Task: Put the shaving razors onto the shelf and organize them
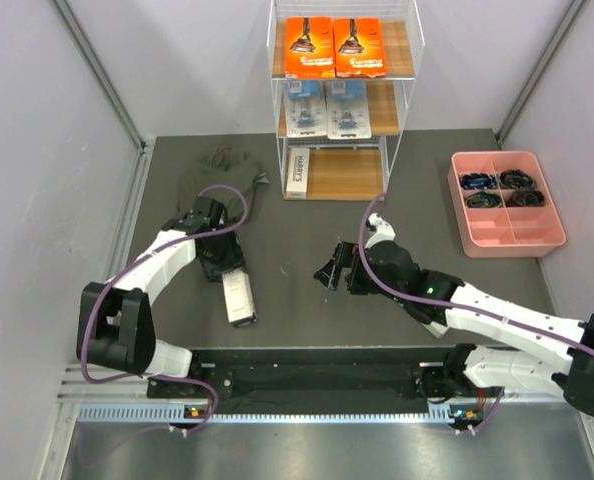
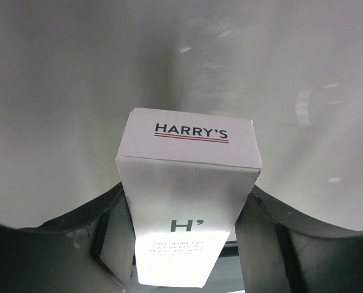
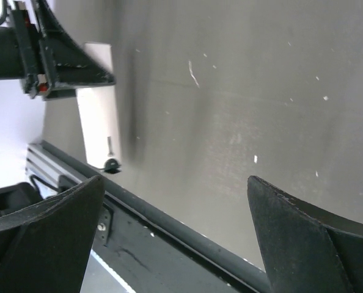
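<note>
Above the mat at the left is a slim white razor box (image 1: 239,298) marked HARRY'S (image 2: 191,131), and my left gripper (image 1: 223,268) (image 2: 186,210) is shut on its sides. The right wrist view shows the same box (image 3: 96,122) from afar. The shelf (image 1: 343,175) holds two orange razor boxes (image 1: 334,47) on its top tier, two blue blister packs (image 1: 326,109) on the middle tier and one white box (image 1: 298,172) at the left of the bottom tier. My right gripper (image 1: 333,270) (image 3: 176,183) hovers open over bare mat at mid table, holding nothing.
A dark green cloth (image 1: 222,170) lies bunched at the back left, just behind the left arm. A pink compartmented tray (image 1: 505,232) with dark items stands at the right. The black rail (image 1: 317,375) runs along the near table edge.
</note>
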You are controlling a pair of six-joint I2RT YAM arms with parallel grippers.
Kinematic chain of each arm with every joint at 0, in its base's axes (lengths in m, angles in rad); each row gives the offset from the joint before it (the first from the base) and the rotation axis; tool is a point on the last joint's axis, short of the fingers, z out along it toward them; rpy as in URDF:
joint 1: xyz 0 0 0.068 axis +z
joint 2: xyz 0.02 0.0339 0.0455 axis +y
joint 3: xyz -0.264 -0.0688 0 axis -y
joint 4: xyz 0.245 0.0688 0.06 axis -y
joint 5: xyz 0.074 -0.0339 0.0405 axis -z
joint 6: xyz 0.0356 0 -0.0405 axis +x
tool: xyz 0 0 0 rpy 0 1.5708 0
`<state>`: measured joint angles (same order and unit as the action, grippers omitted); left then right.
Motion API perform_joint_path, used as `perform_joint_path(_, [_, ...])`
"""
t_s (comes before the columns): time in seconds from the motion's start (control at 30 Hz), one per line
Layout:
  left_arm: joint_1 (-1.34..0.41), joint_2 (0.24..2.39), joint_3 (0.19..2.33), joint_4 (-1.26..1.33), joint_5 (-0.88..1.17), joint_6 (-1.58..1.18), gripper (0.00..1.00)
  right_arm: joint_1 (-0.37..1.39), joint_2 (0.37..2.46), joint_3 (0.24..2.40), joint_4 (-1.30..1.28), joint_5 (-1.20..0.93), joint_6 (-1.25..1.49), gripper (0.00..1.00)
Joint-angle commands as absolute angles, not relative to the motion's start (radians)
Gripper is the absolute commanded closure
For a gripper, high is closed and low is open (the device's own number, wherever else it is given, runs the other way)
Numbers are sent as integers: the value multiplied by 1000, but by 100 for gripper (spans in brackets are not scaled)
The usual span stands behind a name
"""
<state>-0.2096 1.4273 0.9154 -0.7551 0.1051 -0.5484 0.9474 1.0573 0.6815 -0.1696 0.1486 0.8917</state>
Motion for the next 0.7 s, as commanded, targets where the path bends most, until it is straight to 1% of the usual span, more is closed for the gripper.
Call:
perform_joint_path(0.0, [-207,1376,951,-658,208,-646,59,962,1035,735,-144,149,868,1])
perform_joint_path(0.17, [-206,1344,893,-508,331,-791,59,1000,1066,765,-132,176,865,1])
perform_joint_path(0.3, [-202,1335,835,-341,423,-909,59,1049,1101,788,-123,219,864,1])
perform_joint_path(0.5, [-196,1325,763,-169,509,-1048,60,1124,1149,804,-87,276,874,1])
perform_joint_path(0.67, [-196,1315,716,-106,525,-1123,61,1186,1224,837,-86,317,879,1])
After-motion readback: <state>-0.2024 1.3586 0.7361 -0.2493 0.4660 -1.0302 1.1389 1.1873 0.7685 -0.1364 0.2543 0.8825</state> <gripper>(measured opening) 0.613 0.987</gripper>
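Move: The left gripper holds the razor box near its far end, with the box's middle about 5 cm back and 1 cm right. The right gripper, where it is being taken, is some 20 cm to the left gripper's right, 3 cm back and 9 cm higher. From the right gripper, the razor box is about 19 cm left, 4 cm back and 9 cm below. The grey cloth is roughly 18 cm ahead of the left gripper and 3 cm left, near table level. Swing the left gripper with the razor box about 8 cm right towards the right gripper, going forward and up some 4 cm each, keeping the grip. Roll the wrist roughly 35 degrees so the fingers swing out to the right, the box's free end leading. Meanwhile bring the wide-open right gripper 5 cm left and 3 cm back to meet that end, without closing. ##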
